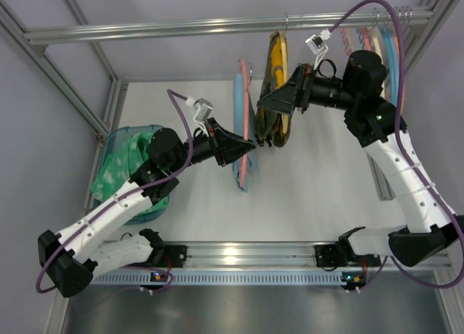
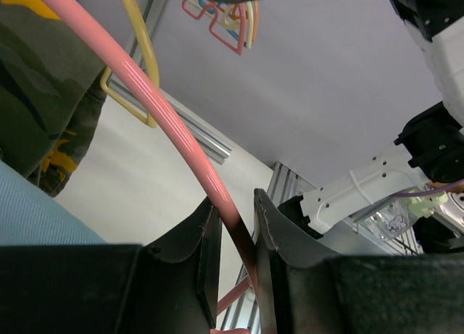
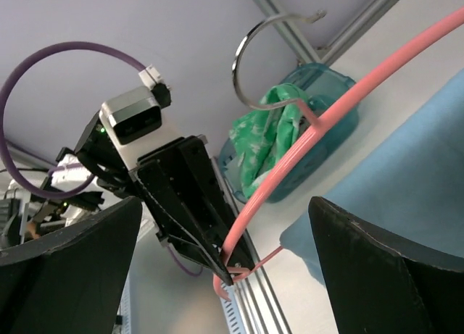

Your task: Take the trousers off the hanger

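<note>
The salmon-pink hanger (image 1: 246, 109) hangs above the table with the light blue trousers (image 1: 238, 117) draped over it. My left gripper (image 1: 252, 145) is shut on the hanger's lower arm; its pink rod (image 2: 181, 142) runs down between the jaws of the left gripper (image 2: 233, 222), with the blue cloth (image 2: 36, 214) beside them. My right gripper (image 1: 262, 109) stands wide open just right of the hanger. Through the right gripper's (image 3: 225, 203) spread fingers I see the hanger (image 3: 326, 124), its silver hook (image 3: 250, 59), the trousers (image 3: 406, 174) and the left gripper's fingers (image 3: 196, 203) clamped near the hanger's end.
A yellow-and-dark patterned garment (image 1: 275, 88) on a yellow hanger (image 2: 138, 51) hangs close behind the right gripper. Several bare hangers (image 1: 377, 37) hang on the rail (image 1: 181, 28) at the right. A teal basket (image 1: 116, 140) holding green-and-white cloth (image 1: 127, 164) sits at the left.
</note>
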Robot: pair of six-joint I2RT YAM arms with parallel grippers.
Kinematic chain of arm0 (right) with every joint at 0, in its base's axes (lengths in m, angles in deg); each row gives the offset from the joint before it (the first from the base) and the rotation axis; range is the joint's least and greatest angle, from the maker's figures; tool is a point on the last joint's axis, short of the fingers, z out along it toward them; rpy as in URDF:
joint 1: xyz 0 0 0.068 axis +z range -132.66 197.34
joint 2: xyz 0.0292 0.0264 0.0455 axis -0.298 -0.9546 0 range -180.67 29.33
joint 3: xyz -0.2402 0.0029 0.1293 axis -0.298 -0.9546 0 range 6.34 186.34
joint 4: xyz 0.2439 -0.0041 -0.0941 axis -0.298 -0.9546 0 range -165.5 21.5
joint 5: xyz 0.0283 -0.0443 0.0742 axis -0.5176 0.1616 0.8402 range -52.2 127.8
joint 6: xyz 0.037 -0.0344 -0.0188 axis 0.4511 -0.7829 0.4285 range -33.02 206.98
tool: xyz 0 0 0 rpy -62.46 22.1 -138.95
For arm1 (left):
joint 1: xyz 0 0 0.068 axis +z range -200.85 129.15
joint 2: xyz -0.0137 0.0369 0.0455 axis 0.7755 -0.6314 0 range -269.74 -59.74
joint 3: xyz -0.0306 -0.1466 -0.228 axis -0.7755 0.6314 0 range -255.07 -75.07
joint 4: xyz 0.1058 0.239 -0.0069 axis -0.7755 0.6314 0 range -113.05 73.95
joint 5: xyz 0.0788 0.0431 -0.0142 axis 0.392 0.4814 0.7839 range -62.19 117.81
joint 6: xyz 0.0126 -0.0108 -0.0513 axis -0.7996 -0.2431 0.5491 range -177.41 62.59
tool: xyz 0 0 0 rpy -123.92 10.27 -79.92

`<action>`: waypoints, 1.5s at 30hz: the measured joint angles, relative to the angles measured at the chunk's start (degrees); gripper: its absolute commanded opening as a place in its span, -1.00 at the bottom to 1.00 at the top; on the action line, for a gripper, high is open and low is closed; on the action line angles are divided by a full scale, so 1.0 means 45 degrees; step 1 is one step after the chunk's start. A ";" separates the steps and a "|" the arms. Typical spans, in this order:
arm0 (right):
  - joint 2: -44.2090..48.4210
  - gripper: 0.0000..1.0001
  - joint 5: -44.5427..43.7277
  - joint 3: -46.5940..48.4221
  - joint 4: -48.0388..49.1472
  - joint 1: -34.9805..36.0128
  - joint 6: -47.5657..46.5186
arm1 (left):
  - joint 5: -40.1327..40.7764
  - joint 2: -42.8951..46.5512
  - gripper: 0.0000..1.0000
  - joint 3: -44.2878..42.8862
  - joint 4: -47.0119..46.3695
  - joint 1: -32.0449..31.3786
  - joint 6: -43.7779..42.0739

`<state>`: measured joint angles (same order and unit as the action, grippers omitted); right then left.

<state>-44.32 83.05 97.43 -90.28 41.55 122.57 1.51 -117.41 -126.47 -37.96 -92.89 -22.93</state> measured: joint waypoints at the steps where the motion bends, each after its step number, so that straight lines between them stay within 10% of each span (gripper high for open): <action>1: -0.0112 0.99 0.0034 0.0097 0.0073 0.0180 0.0029 | 0.0121 0.0000 -1.00 -0.0097 0.0000 0.0000 0.0024; 14: -0.2244 0.83 0.0185 0.0758 0.1103 0.1885 0.1112 | 0.0826 -0.0024 -1.00 -0.1127 -0.0112 0.0005 0.0199; 23: -0.3089 -0.09 0.0330 0.1875 0.1224 0.2841 0.0947 | 0.0937 0.0413 -1.00 -0.0563 -0.0204 -0.0219 -0.0971; 27: -0.3079 -0.96 0.0330 0.1734 0.1146 0.2953 0.0894 | 0.1010 0.0695 -1.00 -0.0355 -0.0355 -0.0301 -0.1826; 29: -0.3070 -1.00 0.0146 0.1671 0.0869 0.3070 0.1545 | 0.1073 0.0699 -0.98 -0.0209 -0.0287 -0.0340 -0.2195; 33: -0.3084 -1.00 -0.0063 0.1409 0.0529 0.3079 0.1525 | 0.1321 0.0685 -0.53 0.0330 -0.0335 -0.0350 -0.3322; 37: -0.3118 -1.00 0.0209 0.1413 0.0437 0.3060 0.1705 | 0.1749 0.0971 0.45 0.0529 -0.0884 -0.0393 -0.5357; 45: -0.3138 -1.00 0.0928 0.1166 0.0427 0.2924 0.3361 | 0.2317 0.3419 0.86 0.2288 -0.0874 -0.0301 -0.8927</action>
<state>-58.44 87.23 102.67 -88.36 54.70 137.70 11.93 -102.02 -116.17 -41.90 -94.24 -63.10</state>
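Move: The left fingers are still shut on the near arm of the pink hanger, already off the rail; its middle is some 6 cm ahead of and 5 cm above them. From the open right hand that middle lies about 7 cm left, roughly level fore and aft, and 3 cm lower. The light blue trousers hang about 8 cm left, 2 cm ahead and 14 cm below the right hand; the camouflage trousers are roughly 10 cm ahead, 1 cm right and 10 cm below it. The right fingers shut on the pink hanger's arm near the hook after the hand reaches about 10 cm left, then keep hold while easing down and slightly back, tilting some 20 degrees. The left hand first lifts the hanger about 4 cm and sinks again, then opens wide, lets go and draws off left, rolling about 40 degrees. ##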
